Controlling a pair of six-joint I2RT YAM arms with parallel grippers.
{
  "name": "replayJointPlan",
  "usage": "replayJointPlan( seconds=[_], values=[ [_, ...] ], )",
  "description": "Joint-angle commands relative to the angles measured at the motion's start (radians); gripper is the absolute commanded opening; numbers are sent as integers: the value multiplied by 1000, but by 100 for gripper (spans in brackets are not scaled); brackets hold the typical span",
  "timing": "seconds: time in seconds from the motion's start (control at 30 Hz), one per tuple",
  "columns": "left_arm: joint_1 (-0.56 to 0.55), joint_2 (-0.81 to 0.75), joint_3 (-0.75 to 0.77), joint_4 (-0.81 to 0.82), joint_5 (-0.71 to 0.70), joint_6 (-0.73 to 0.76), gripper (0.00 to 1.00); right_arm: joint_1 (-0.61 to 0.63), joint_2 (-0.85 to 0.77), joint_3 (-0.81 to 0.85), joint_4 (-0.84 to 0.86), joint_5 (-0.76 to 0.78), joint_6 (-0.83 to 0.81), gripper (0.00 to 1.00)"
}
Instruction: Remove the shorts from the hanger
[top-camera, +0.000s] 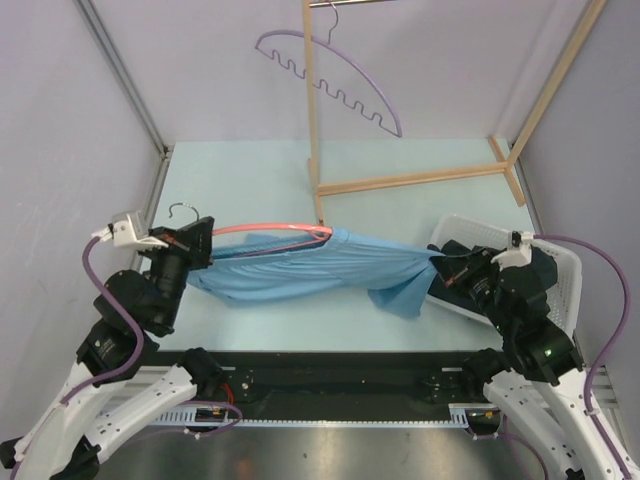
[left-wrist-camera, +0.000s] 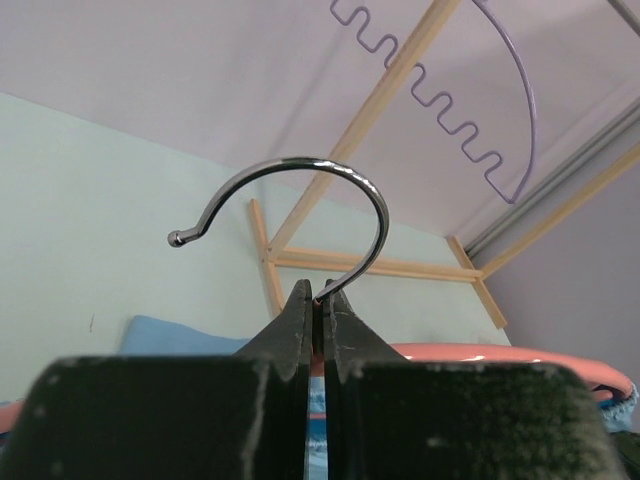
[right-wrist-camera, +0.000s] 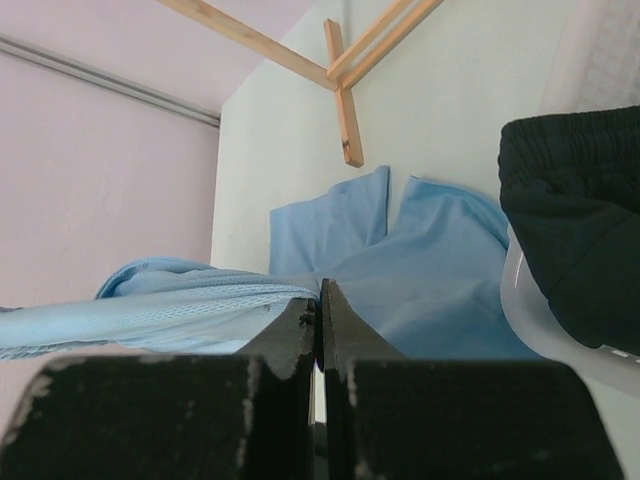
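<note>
A salmon-pink hanger (top-camera: 270, 228) with a metal hook (left-wrist-camera: 300, 165) is held high over the table. My left gripper (top-camera: 207, 240) (left-wrist-camera: 318, 292) is shut on the base of that hook. The light blue shorts (top-camera: 300, 265) (right-wrist-camera: 430, 270) still hang on the hanger and are pulled out to the right. My right gripper (top-camera: 437, 262) (right-wrist-camera: 319, 290) is shut on their gathered edge, with fabric bunched to the left of the fingers. The black shorts (right-wrist-camera: 575, 210) lie in the white basket (top-camera: 565, 265) at the right, partly hidden by my right arm.
A wooden rack (top-camera: 410, 180) stands at the back of the table, and a purple hanger (top-camera: 330, 70) hangs from it. Walls close off the left, the right and the back. The basket rim (right-wrist-camera: 530, 320) is close to my right gripper.
</note>
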Motion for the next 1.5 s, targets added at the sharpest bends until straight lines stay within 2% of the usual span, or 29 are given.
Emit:
replayJointPlan(
  seconds=[0.0,0.33,0.4,0.43,0.47,0.53,0.63,0.73,0.8,0.9,1.03,1.2,1.3,1.47],
  values=[
    [37,-89,37,126,-372,63,0,-67,8,-18,-131,273,-9,0],
    [37,-126,37,159,-458,60,1,-137,29,-24,-78,218,-72,0],
    [39,-106,45,170,-406,71,0,-142,71,-23,-24,117,-109,0],
    [37,-94,51,163,-384,51,0,-140,86,-36,77,69,-148,0],
    [39,-79,57,157,-361,35,1,-137,101,-41,132,-56,-212,0],
    [37,-25,88,122,-259,-17,0,-125,151,-42,264,-168,-268,0],
    [39,56,143,46,-95,-153,0,-52,210,-38,436,-375,-346,0],
    [39,130,174,10,67,-279,0,71,281,-26,556,-434,-400,0],
    [39,159,189,3,131,-351,0,161,322,-9,604,-425,-426,0],
    [39,208,206,-7,250,-418,0,215,401,5,668,-411,-419,0],
    [37,217,213,37,389,-433,0,223,444,25,728,-376,-411,0],
    [39,170,227,14,328,-315,0,219,401,131,615,-263,-468,0],
    [39,147,224,-38,256,-262,0,206,356,232,537,-174,-521,0],
    [39,118,189,-67,219,-225,0,145,336,424,435,-54,-606,0]
  ],
)
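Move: The light-blue shorts are stretched between the hands: their middle lies about 20 cm right, 4 cm back and 7 cm below the left hand, which holds the hanger's neck. From the right hand, gripping the shorts' waist, their middle is some 23 cm left and 1 cm back, level in height; the red hanger's far end is about 20 cm left, 5 cm ahead and 5 cm above. The white basket is roughly 16 cm right, 3 cm back and 20 cm below. Still gripping, both hands jerk apart, swing back inward, then the right raises the shorts some 12 cm. ##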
